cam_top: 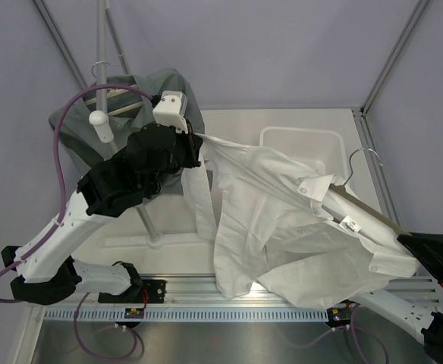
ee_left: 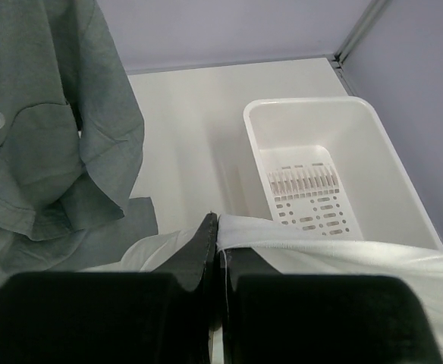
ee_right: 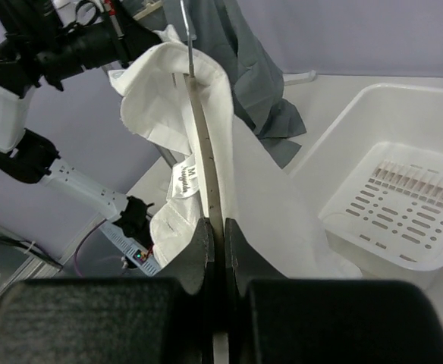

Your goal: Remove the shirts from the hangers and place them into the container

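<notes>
The white shirt (cam_top: 282, 220) hangs spread between both arms, still draped over a light-wood hanger (cam_top: 358, 216) whose metal hook (cam_top: 362, 155) points toward the back. My left gripper (cam_top: 198, 141) is shut on the shirt's edge (ee_left: 282, 243), just left of the container (cam_top: 297, 133). My right gripper (cam_top: 410, 241) is shut on the hanger's wooden bar (ee_right: 202, 144), with the collar and label beside it. The grey-green shirt (cam_top: 73, 129) hangs on its own hanger (cam_top: 119, 95) at the back left. The container (ee_left: 403, 189) holds nothing.
A grey metal pole (cam_top: 123, 152) with a white knob (cam_top: 100, 119) rises at the left, close to my left arm. Frame posts stand at the back corners. The white shirt's lower part lies over the aluminium rail (cam_top: 176, 288) at the near edge.
</notes>
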Controlling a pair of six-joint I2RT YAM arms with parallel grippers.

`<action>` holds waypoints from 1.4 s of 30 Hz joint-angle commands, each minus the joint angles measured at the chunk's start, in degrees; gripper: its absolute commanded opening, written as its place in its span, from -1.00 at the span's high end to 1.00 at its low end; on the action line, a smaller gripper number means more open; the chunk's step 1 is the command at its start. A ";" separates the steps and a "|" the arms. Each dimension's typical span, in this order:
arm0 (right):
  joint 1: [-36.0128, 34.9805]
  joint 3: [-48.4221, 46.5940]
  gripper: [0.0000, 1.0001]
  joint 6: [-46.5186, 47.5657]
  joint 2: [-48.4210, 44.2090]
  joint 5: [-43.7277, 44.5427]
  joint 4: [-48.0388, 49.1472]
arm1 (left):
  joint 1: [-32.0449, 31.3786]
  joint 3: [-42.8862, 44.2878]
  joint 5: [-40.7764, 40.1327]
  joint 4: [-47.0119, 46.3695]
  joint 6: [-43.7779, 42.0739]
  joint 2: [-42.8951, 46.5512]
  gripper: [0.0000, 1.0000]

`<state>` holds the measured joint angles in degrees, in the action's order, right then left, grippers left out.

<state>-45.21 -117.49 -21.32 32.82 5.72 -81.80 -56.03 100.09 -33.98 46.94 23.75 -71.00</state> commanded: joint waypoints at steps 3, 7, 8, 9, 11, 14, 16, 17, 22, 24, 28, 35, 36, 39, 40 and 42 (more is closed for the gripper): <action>-0.67 6.70 1.00 -1.00 -8.03 -1.74 -0.04 | 9.01 -4.28 -11.15 2.04 -6.25 5.52 1.00; -0.67 17.08 1.00 -0.39 -5.50 -9.03 6.29 | 9.10 -8.59 4.32 -3.75 -6.17 9.12 0.87; -0.75 18.95 1.00 -0.21 -5.05 -10.01 8.91 | 9.01 -10.17 7.66 -5.26 -6.26 10.78 0.77; -0.76 21.84 1.00 -0.12 -4.52 -10.81 9.98 | 9.01 -10.79 14.22 -6.41 -6.52 11.49 0.64; -0.67 23.18 1.00 0.40 -1.89 -10.38 10.43 | 8.66 -11.32 19.45 -9.14 -8.53 12.81 0.20; -0.67 24.76 1.00 0.93 0.93 -11.16 11.83 | 8.31 -10.97 29.12 -11.07 -13.19 15.27 -0.16; -0.67 25.38 1.00 1.45 2.77 -13.00 12.63 | 8.13 -10.18 36.06 -10.91 -16.17 16.77 -0.29; -0.75 25.38 1.00 1.55 3.39 -13.45 13.41 | 8.22 -10.09 37.91 -10.99 -16.80 17.12 -0.37; -0.67 23.89 1.00 2.95 7.34 -19.93 16.75 | 8.13 -10.97 48.64 -12.57 -17.25 17.74 -0.49; -0.75 21.97 1.00 3.04 8.48 -21.96 18.78 | 8.13 -11.50 50.14 -13.53 -16.81 17.13 -0.51; -0.67 18.97 1.00 3.13 11.91 -26.88 21.06 | 7.78 -12.29 52.34 -14.24 -15.75 14.84 -0.54; -0.76 16.95 1.00 3.65 14.64 -30.50 23.61 | 4.88 -12.82 53.84 -12.58 -16.98 10.45 -0.54; -0.67 16.86 1.00 3.66 14.90 -30.76 23.88 | 4.62 -12.82 53.40 -12.22 -17.15 10.10 -0.54; -0.67 16.51 1.00 3.92 15.26 -31.47 24.32 | 3.47 -12.82 55.06 -11.52 -17.77 9.13 -0.54; -0.75 16.51 1.00 4.18 15.61 -31.47 24.32 | 2.86 -12.73 55.94 -11.60 -17.77 8.95 -0.54; -0.67 16.77 1.00 4.45 16.13 -31.47 24.58 | 2.24 -12.82 58.13 -12.13 -17.77 8.69 -0.53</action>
<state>-45.65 -98.61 -17.93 47.90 -23.49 -63.86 -52.42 87.20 18.57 36.32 7.20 -62.37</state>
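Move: The white shirt is stretched between the hands; its collar and hanger neck lie about 25 cm to the left hand's right, 12 cm nearer the base and 4 cm higher. From the right hand, clamped on the hanger's end, that neck is roughly 11 cm ahead and 11 cm left, with the container about 40 cm ahead, 3 cm left and 42 cm below. The grey shirt hangs some 13 cm ahead and 13 cm left of the left hand, 10 cm lower. The left hand dips slightly, opens wide to let go of the white shirt's cloth, then draws back about 10 cm and some 7 cm right, rising and sinking again as it turns clockwise towards the collar and hook. Keeping its pinch on the hanger's end, the right hand swings about 17 cm left and a little forward, dipping then partly rising and turning counter-clockwise, to bring the hook to the open left fingers. ##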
